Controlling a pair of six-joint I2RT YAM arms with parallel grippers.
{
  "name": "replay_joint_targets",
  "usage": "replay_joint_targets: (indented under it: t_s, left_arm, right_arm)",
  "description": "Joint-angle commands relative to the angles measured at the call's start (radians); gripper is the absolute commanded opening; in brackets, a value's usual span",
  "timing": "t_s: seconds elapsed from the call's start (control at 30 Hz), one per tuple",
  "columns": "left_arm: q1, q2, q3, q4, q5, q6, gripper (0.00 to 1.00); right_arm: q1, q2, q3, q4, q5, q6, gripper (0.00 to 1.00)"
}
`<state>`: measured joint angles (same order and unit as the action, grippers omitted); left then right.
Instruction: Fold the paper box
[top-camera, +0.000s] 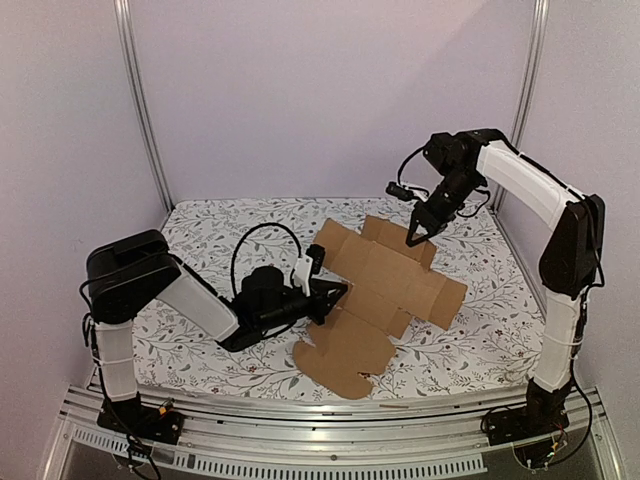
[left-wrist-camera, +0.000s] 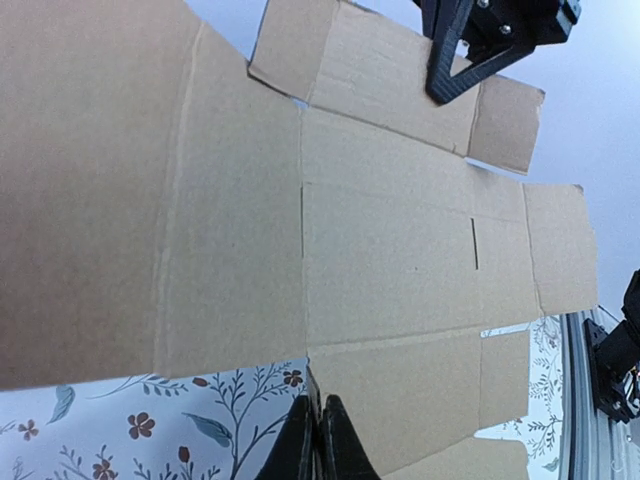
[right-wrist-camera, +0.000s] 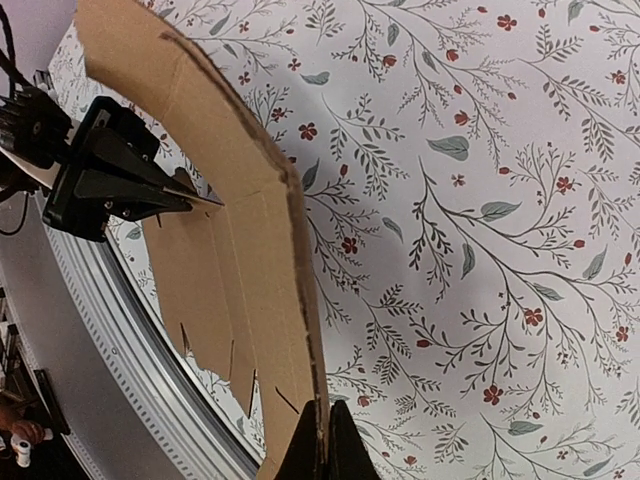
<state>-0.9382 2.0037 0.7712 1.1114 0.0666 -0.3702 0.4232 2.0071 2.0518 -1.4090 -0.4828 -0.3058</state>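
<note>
The paper box (top-camera: 385, 290) is an unfolded, cross-shaped sheet of brown cardboard with creased panels and rounded tabs, in the middle of the table. My left gripper (top-camera: 338, 291) is shut on its left edge. In the left wrist view the fingertips (left-wrist-camera: 330, 445) pinch the edge of the sheet (left-wrist-camera: 400, 270). My right gripper (top-camera: 415, 238) is shut on the far edge and holds that side raised. In the right wrist view the sheet (right-wrist-camera: 230, 270) runs edge-on up from the closed gripper (right-wrist-camera: 325, 445), and the left gripper (right-wrist-camera: 190, 200) shows at its other side.
A floral cloth (top-camera: 220, 230) covers the table. An aluminium rail (top-camera: 300, 420) runs along the near edge. Metal frame posts (top-camera: 140, 100) stand at the back corners, with plain walls behind.
</note>
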Motion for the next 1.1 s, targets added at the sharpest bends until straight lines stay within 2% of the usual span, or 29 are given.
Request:
replay_joint_targets:
  t_s: [0.0, 0.17, 0.37, 0.53, 0.67, 0.8, 0.9, 1.07]
  left_arm:
    - [-0.024, -0.007, 0.052, -0.104, -0.044, -0.023, 0.06]
    - [-0.026, -0.017, 0.063, -0.202, -0.199, -0.077, 0.07]
    - [-0.025, -0.024, 0.014, -0.143, -0.171, -0.061, 0.16]
    - [-0.025, -0.181, -0.103, -0.132, -0.168, 0.020, 0.27]
    - [-0.024, -0.338, -0.192, -0.211, -0.194, 0.079, 0.39]
    - [-0.019, -0.432, -0.200, -0.368, -0.255, 0.115, 0.49]
    - [-0.002, -0.435, -0.177, -0.427, -0.267, 0.106, 0.57]
    - [0.020, -0.367, -0.130, -0.464, -0.268, 0.097, 0.61]
  right_arm:
    - [0.072, -0.072, -0.080, 0.067, 0.133, -0.034, 0.00]
    - [0.109, -0.138, -0.168, 0.173, 0.304, -0.063, 0.00]
    - [0.146, -0.149, -0.214, 0.265, 0.433, -0.146, 0.00]
    - [0.183, -0.122, -0.257, 0.338, 0.549, -0.218, 0.00]
    - [0.193, -0.112, -0.288, 0.390, 0.585, -0.263, 0.00]
    - [0.207, -0.127, -0.323, 0.430, 0.585, -0.296, 0.00]
    - [0.221, -0.137, -0.337, 0.447, 0.586, -0.311, 0.00]
    - [0.247, -0.158, -0.375, 0.493, 0.604, -0.359, 0.00]
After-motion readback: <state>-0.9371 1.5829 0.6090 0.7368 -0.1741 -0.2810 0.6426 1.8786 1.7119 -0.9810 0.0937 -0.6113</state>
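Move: Both hands already hold the raised paper box. From the left gripper, pinching its left edge, the main panel's middle lies about 8 cm right, 2 ahead and slightly above; the left wing is some 7 cm ahead and 2 left, the near panel 8 cm back, 2 right and 8 lower. From the right gripper, holding the far flap's edge, the main panel is about 4 cm back, 5 left and 8 below; the right wing is 9 back, 7 right and 10 below. Ease the left gripper a little forward and down with the box edge, then open its fingers to let go and draw it away to the left, about 8 cm in all, rising as it leaves. Keep the right gripper shut on the far flap and, after a slight pull back, carry it forward and some 4 cm down, swinging its fingertips forward by roughly 30 degrees while turning counter-clockwise. ##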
